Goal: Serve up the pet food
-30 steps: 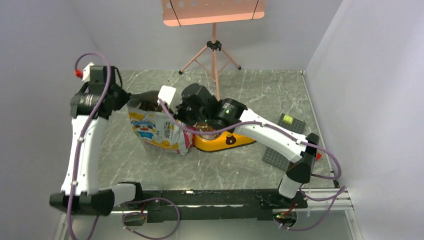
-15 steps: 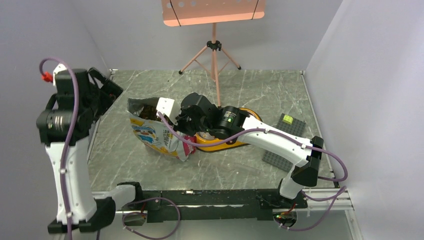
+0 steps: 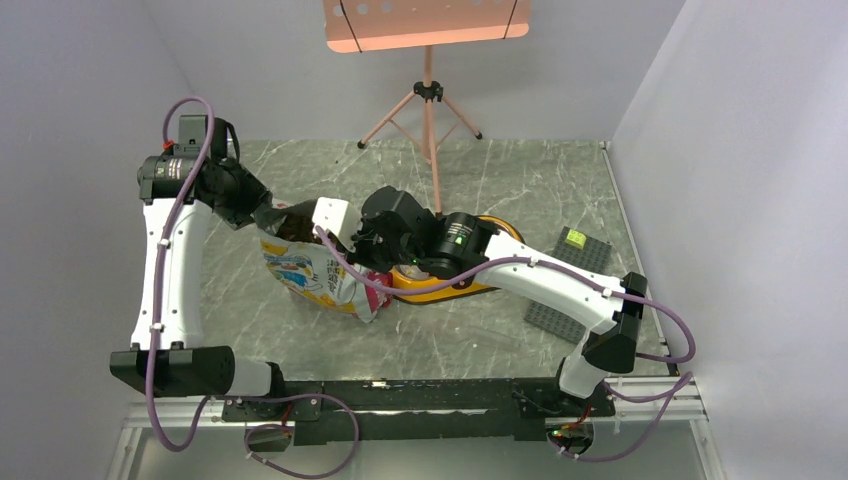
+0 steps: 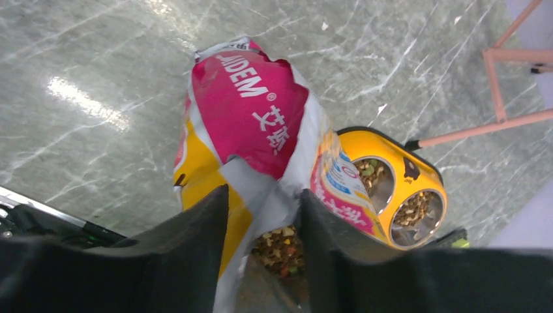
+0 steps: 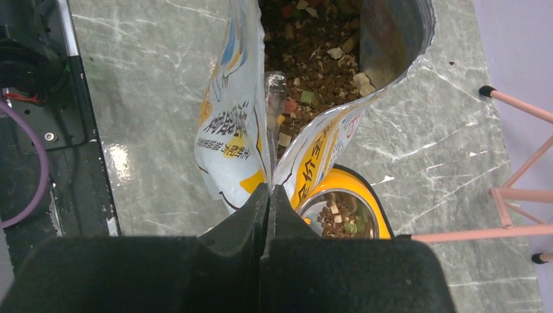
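Observation:
The pet food bag [image 3: 310, 275], white and yellow with a magenta bottom [image 4: 251, 107], lies tilted on the marble table with its mouth open. Brown kibble [image 5: 313, 59] shows inside it. My right gripper [image 5: 269, 189] is shut on the bag's near rim, just above the yellow feeder [image 3: 460, 283]. Both steel bowls [image 4: 417, 179] hold kibble. My left gripper [image 4: 264, 208] is at the bag's far top corner [image 3: 262, 215]. Its jaws stand apart, with a white fold of the rim and some kibble [image 4: 282, 246] between them.
A pink music stand [image 3: 428, 90] stands at the back, its legs just behind the feeder. Grey baseplates [image 3: 560, 310] and a small green block [image 3: 575, 238] lie to the right. The black mounting rail [image 3: 400, 400] runs along the near edge.
My left arm let go of the bag's top, swung out to the left wall, and has come back to the bag's corner with jaws apart. The bag sagged lower; the right gripper kept its grip.

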Action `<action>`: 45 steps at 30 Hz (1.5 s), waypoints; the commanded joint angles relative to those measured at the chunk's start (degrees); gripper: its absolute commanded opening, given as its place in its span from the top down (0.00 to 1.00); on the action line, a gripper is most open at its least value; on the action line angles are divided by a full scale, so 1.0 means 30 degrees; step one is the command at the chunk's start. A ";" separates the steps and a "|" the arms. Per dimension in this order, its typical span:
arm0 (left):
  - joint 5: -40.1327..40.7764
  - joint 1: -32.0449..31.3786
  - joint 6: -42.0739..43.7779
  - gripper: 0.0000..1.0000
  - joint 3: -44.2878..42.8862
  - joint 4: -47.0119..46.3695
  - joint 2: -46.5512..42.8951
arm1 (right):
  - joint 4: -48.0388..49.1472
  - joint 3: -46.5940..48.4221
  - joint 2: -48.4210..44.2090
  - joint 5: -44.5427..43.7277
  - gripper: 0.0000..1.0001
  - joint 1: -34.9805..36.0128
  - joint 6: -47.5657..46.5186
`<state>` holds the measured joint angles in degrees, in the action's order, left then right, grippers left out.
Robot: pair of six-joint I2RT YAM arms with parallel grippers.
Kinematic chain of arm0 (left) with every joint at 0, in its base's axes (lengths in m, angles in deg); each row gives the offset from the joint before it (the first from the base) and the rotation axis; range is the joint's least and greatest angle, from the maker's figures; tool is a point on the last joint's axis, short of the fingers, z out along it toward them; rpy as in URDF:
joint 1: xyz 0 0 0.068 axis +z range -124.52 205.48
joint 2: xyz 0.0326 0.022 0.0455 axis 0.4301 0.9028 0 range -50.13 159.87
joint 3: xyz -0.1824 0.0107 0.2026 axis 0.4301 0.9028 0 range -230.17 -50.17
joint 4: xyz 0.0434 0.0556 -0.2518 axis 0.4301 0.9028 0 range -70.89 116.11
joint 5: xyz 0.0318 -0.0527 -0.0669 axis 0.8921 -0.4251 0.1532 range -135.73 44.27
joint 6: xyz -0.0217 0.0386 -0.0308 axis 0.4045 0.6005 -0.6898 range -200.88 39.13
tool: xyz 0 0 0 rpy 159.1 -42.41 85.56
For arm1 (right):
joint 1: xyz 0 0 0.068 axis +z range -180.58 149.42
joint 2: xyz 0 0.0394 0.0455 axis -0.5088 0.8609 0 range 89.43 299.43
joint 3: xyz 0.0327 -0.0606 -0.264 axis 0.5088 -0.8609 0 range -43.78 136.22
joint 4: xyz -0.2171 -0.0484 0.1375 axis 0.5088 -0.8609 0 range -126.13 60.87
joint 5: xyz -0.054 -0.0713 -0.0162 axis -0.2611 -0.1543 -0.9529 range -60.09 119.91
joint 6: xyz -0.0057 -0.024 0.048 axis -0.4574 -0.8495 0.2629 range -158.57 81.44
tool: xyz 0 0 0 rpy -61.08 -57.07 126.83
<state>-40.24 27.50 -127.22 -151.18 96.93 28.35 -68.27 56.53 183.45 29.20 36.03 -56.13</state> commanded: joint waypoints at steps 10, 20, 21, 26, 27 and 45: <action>-0.1656 0.0058 -0.0722 0.57 -0.0042 -0.0558 -0.0469 | -0.0597 0.0474 -0.0872 -0.1520 1.00 0.0775 0.0024; -0.0309 0.1428 -0.0405 1.00 -0.0303 -0.1804 0.0247 | -0.1600 0.0084 -0.1315 -0.2619 1.00 0.0994 0.0273; 0.0325 0.1988 -0.0676 1.00 -0.1144 -0.1046 0.0528 | -0.1929 -0.0379 -0.1728 -0.2753 1.00 0.0996 0.0348; 0.0807 0.3699 -0.1195 1.00 -0.3381 0.0180 0.0553 | -0.2484 -0.2606 -0.3895 -0.2997 1.00 0.1000 0.1077; 0.0490 0.3718 -0.1280 1.00 -0.2975 -0.0033 0.0332 | -0.2160 -0.2912 -0.4127 -0.2822 1.00 0.1004 0.1276; -0.2533 0.3721 -0.2180 1.00 0.0648 -0.1187 -0.2352 | 0.1067 0.7206 0.6060 -0.0851 0.00 0.0582 0.1182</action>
<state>-48.72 37.68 -132.86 -148.54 98.96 25.27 -67.35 71.35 194.88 26.56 38.72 -51.93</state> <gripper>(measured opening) 0.022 0.981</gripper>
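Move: The left end of the pet food bag's rim lies right between the open left fingertips, only about 1 cm ahead and 1 cm to the right. The right gripper still pinches the rim's other end. From that right hand the middle of the bag mouth lies about 11 cm left and 6 cm ahead, slightly below. The nearer steel bowl stands about 9 cm right, 6 cm ahead and some 25 cm below it. Ease the left gripper a centimetre onto the rim and shut it to pinch the bag's edge, then draw that end about 3 cm left and back, turning roughly 10 degrees counter-clockwise. Let the right gripper follow slightly right and down with its hold, then open it wide, let go and sweep about 8 cm left and a little up, over the bag mouth towards the left gripper. ##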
